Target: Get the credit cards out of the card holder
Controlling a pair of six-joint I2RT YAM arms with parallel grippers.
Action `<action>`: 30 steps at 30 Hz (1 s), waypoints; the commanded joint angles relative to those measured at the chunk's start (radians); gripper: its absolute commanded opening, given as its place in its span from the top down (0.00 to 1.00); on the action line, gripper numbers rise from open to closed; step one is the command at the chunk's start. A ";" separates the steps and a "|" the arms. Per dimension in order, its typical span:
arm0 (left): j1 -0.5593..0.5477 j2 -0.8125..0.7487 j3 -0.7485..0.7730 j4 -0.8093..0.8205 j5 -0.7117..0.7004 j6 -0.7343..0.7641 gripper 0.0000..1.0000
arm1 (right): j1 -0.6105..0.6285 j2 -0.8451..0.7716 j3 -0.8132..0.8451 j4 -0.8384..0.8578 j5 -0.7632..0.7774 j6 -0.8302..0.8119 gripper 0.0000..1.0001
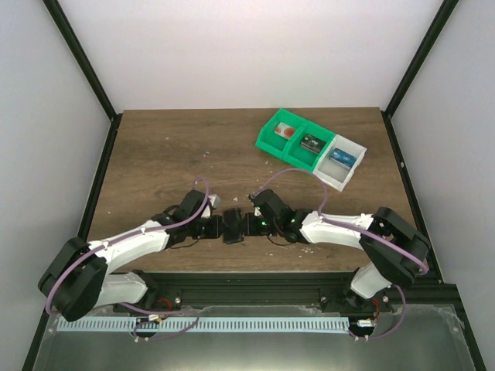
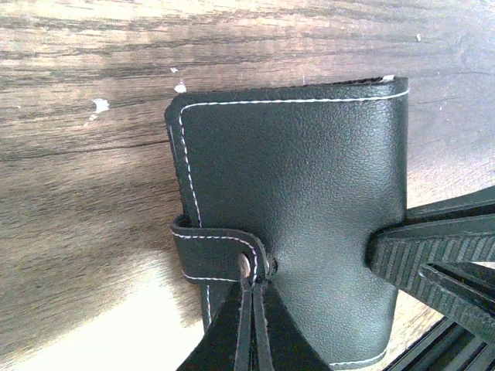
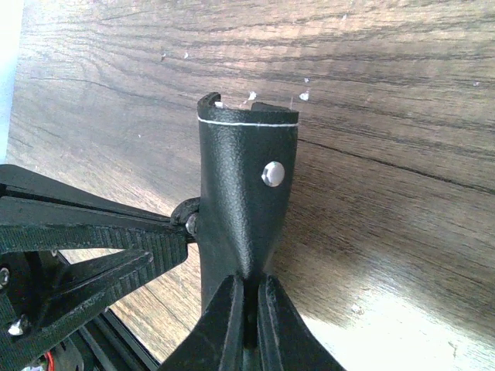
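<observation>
The black card holder (image 1: pixel 232 229) hangs closed between my two grippers near the table's front middle. In the left wrist view its pebbled cover (image 2: pixel 302 178) has white stitching, and a strap tab (image 2: pixel 213 251) wraps round its edge. My left gripper (image 2: pixel 254 282) is shut on the end of that tab by the snap. My right gripper (image 3: pixel 249 290) is shut on the holder's opposite edge (image 3: pixel 244 185), below a metal stud (image 3: pixel 272 173). Seen from above, the left gripper (image 1: pixel 219 228) and right gripper (image 1: pixel 247 226) meet at the holder. The credit cards are hidden.
Two green bins (image 1: pixel 294 139) joined to a white bin (image 1: pixel 340 162) stand at the back right, each holding a small item. The brown wooden table (image 1: pixel 155 162) carries a few white specks. A black frame rail (image 1: pixel 247 282) runs along the near edge.
</observation>
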 commanded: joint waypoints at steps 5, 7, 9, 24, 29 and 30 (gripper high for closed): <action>0.015 -0.033 -0.013 -0.080 -0.116 -0.025 1.00 | -0.022 -0.014 -0.054 -0.053 0.085 -0.008 1.00; 0.016 -0.039 -0.018 -0.084 -0.117 -0.028 1.00 | -0.029 -0.009 -0.068 -0.046 0.085 -0.001 1.00; 0.016 -0.044 -0.022 -0.083 -0.113 -0.029 1.00 | -0.034 -0.001 -0.074 -0.039 0.077 -0.001 1.00; 0.017 -0.181 -0.080 0.136 0.156 -0.142 1.00 | -0.034 -0.069 0.013 -0.180 0.096 -0.039 0.54; 0.018 -0.187 -0.068 0.138 0.161 -0.144 1.00 | -0.033 -0.080 0.023 -0.163 0.051 -0.047 0.47; 0.017 -0.183 -0.064 0.138 0.163 -0.143 1.00 | -0.033 -0.080 0.023 -0.155 0.045 -0.049 0.46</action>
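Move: My closed left fingers hold the strap tip. The card holder is tilted up between my hands, its middle about 3 cm right, 1 cm ahead and 1 cm below the left hand. My right fingers pinch its other side: its middle is some 3 cm left, 1 cm ahead and 2 cm below them, the strap tip roughly 6 cm left. From my right hand the green tray lies about 26 cm ahead and 15 cm right, the white tray 19 cm ahead and 28 cm right. I draw my hands apart, the left about 2 cm left and slightly down with the strap tip still pinched, the right to its right and down. Then my right fingers open and release the holder at the bottom, and that hand rises a couple of centimetres. My left keeps its pinch, turning back right and lifting about 5 cm from its lowest, its fingers swinging some 20 degrees flatter. ##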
